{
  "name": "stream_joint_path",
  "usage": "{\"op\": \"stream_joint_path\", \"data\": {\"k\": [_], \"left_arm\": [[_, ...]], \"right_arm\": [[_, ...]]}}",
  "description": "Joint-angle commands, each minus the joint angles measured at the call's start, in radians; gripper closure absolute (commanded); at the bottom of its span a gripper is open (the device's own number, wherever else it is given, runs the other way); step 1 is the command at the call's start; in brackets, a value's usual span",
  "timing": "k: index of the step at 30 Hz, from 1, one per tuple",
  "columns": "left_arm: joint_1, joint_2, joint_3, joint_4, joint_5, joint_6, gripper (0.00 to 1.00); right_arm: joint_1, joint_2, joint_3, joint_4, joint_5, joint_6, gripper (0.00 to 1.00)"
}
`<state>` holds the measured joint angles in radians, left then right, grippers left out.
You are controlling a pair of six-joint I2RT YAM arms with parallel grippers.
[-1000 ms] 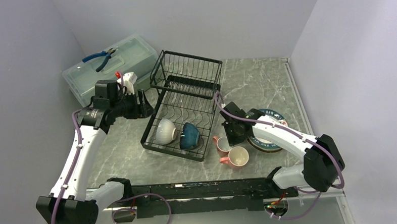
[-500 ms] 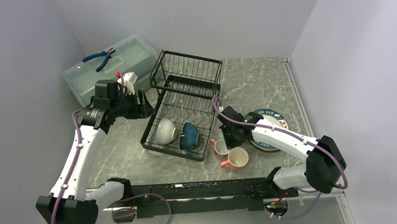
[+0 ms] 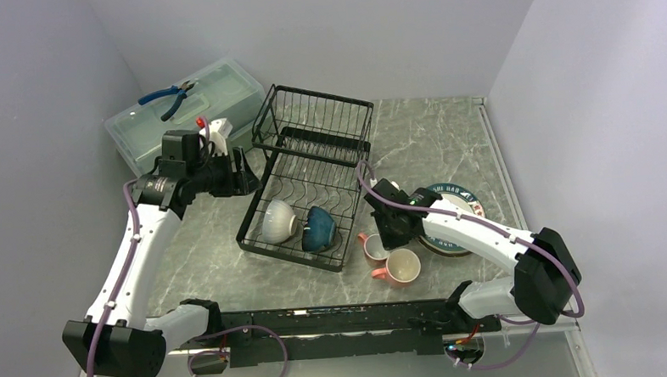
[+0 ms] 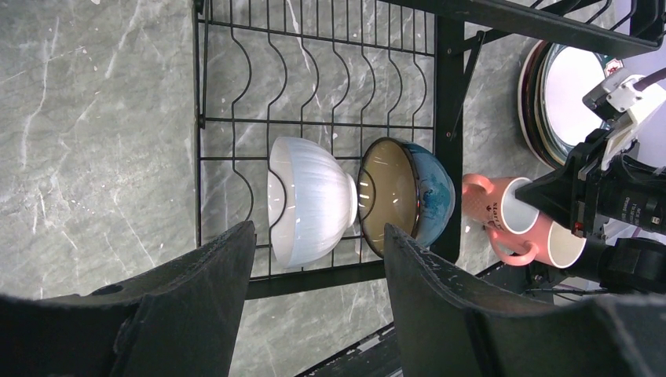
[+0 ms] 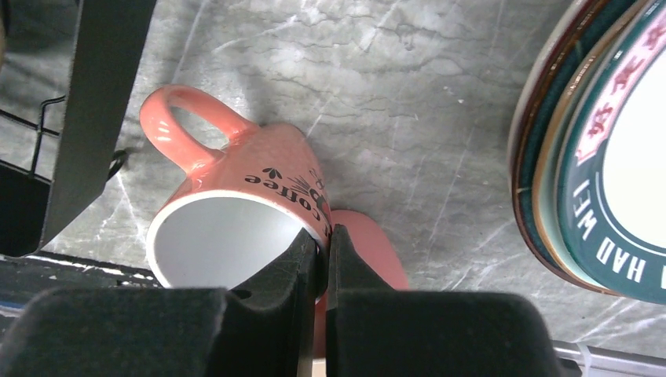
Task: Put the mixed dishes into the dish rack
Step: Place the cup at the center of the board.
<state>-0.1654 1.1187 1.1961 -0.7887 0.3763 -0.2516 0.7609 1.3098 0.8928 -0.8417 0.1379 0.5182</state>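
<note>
My right gripper (image 3: 391, 234) is shut on the rim of a pink mug (image 5: 236, 212), one finger inside the mouth and one outside. That mug (image 3: 372, 245) sits just right of the dish rack (image 3: 312, 155), and a second pink mug (image 3: 402, 266) touches it on the near side. A white bowl (image 3: 278, 221) and a blue bowl (image 3: 318, 227) lean in the rack's near end. Stacked plates (image 3: 467, 201), the top one white with a teal lettered rim, lie right of the mugs. My left gripper (image 3: 243, 171) hangs open and empty left of the rack.
A translucent pale green lidded box (image 3: 215, 87) with blue pliers (image 3: 166, 98) on top stands at the back left. Grey walls close in on the left, back and right. The rack's raised back section (image 3: 314, 113) stands upright.
My right gripper has barely moved, still at the mugs, which shifted slightly. The left arm has drawn back a touch, still open.
</note>
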Motion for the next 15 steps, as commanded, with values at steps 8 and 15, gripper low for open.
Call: {"op": "stream_joint_path", "data": {"k": [8,15], "left_arm": [[-0.003,0.009,0.053,0.001,0.002,-0.005,0.34],[-0.004,0.008,0.068,-0.033,-0.016,-0.015,0.34]], "right_arm": [[0.002,0.008,0.052,-0.041,0.027,0.006,0.81],[0.002,0.01,0.097,-0.052,0.043,-0.003,0.67]]}}
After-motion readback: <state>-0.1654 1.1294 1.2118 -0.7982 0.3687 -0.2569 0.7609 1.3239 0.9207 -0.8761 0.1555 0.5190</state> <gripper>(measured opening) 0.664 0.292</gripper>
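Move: The cup stands upright with the closed right fingers at its right wall, its middle about 4 cm to that hand's left, level fore and aft and 2 cm lower. The larger mug is some 5 cm back and 3 cm right; the plate stack lies about 15 cm right and 6 cm ahead, the blue bowl about 17 cm left and 5 cm ahead. From the left hand, the cup is roughly 28 cm right, 10 cm back and 19 cm lower. The cup's right wall is let go: the right fingers, one inside the rim and one outside, spread from nearly shut to about a third open. The hand otherwise all but stays in place, pointing down, easing only half a centimetre to its right at first, and at the very end starting to rise by less than that. ##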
